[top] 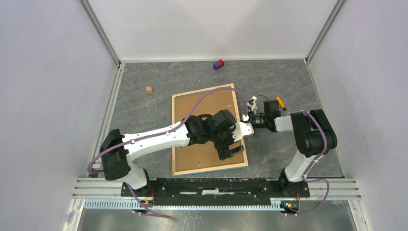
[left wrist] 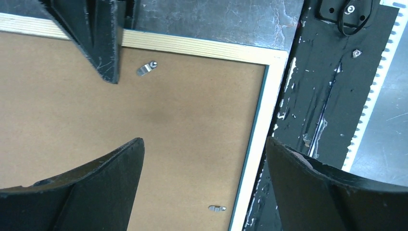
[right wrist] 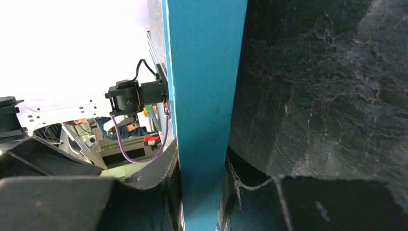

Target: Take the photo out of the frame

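Note:
The frame [top: 202,103] lies face down on the table, its brown fibreboard back and light wood rim upward. The photo is hidden beneath that back. My left gripper [top: 230,146] hovers open over the frame's near right corner, its jaws wide apart above the board [left wrist: 192,110], with nothing between them [left wrist: 204,144]. Several small metal tabs [left wrist: 146,69] [left wrist: 217,208] sit on the back. My right gripper [top: 246,117] is shut on the frame's right edge; the blue border [right wrist: 207,72] runs between its fingers [right wrist: 202,192]. One right finger [left wrist: 101,43] shows in the left wrist view.
A small wooden cube [top: 149,89] lies left of the frame. A purple and red block [top: 219,64] sits near the back wall. The black base rail [top: 216,185] runs along the near edge, close to the frame's near side. Walls enclose three sides.

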`<action>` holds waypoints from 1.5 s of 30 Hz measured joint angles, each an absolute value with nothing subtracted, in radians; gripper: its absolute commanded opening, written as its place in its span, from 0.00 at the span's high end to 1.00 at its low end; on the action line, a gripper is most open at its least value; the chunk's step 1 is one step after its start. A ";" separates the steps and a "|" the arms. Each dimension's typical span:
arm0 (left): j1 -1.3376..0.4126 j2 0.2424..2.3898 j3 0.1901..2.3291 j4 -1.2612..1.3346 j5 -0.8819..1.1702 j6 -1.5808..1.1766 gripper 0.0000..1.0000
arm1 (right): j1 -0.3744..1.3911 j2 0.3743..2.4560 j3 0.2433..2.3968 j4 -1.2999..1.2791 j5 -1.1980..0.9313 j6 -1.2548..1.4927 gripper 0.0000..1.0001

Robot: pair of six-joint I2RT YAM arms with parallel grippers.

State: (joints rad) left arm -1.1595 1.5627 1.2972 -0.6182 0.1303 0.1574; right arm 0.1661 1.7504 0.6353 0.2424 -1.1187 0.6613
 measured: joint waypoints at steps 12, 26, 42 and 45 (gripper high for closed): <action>-0.993 1.492 1.256 -0.610 0.114 0.157 0.00 | 0.160 1.687 0.677 0.066 -1.102 0.566 1.00; -0.948 1.417 1.378 -0.651 -0.315 0.394 0.00 | 0.143 1.611 0.896 -0.328 -1.048 0.333 1.00; -0.943 1.312 1.365 -0.610 -0.501 0.585 0.00 | 0.135 1.585 1.250 -0.715 -0.904 0.086 1.00; -0.939 1.304 1.351 -0.607 -0.508 0.586 0.00 | 0.135 1.585 1.313 -0.769 -0.869 0.047 1.00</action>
State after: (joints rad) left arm -0.9394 1.3037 1.3510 -0.6067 -0.5079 0.5858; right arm 0.1352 1.5848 1.3132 -0.7689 -0.8692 0.0475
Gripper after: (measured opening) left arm 0.996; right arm 0.320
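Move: The right hand already has the frame's right-hand rail in its fingers; the frame's middle lies about 14 cm to its left and 2 cm nearer the base, at about its own height. The orange screwdriver is some 17 cm to its right and 8 cm ahead. For the open left hand, the frame's middle is about 9 cm ahead, 9 cm left and 8 cm below, its far-left corner roughly 24 cm ahead, 24 cm left and 10 cm below. Keeping its pinch on the right-hand rail, the right hand lifts the frame about 13 cm, easing forward some 6 cm and a little left, while its wrist tilts up and rolls about 30 degrees in all. The empty left hand, staying wide open, sweeps forward and left across the frame, then climbs as well, about 15 cm each way, towards the far-left corner, its fingers swinging up from pointing down. ##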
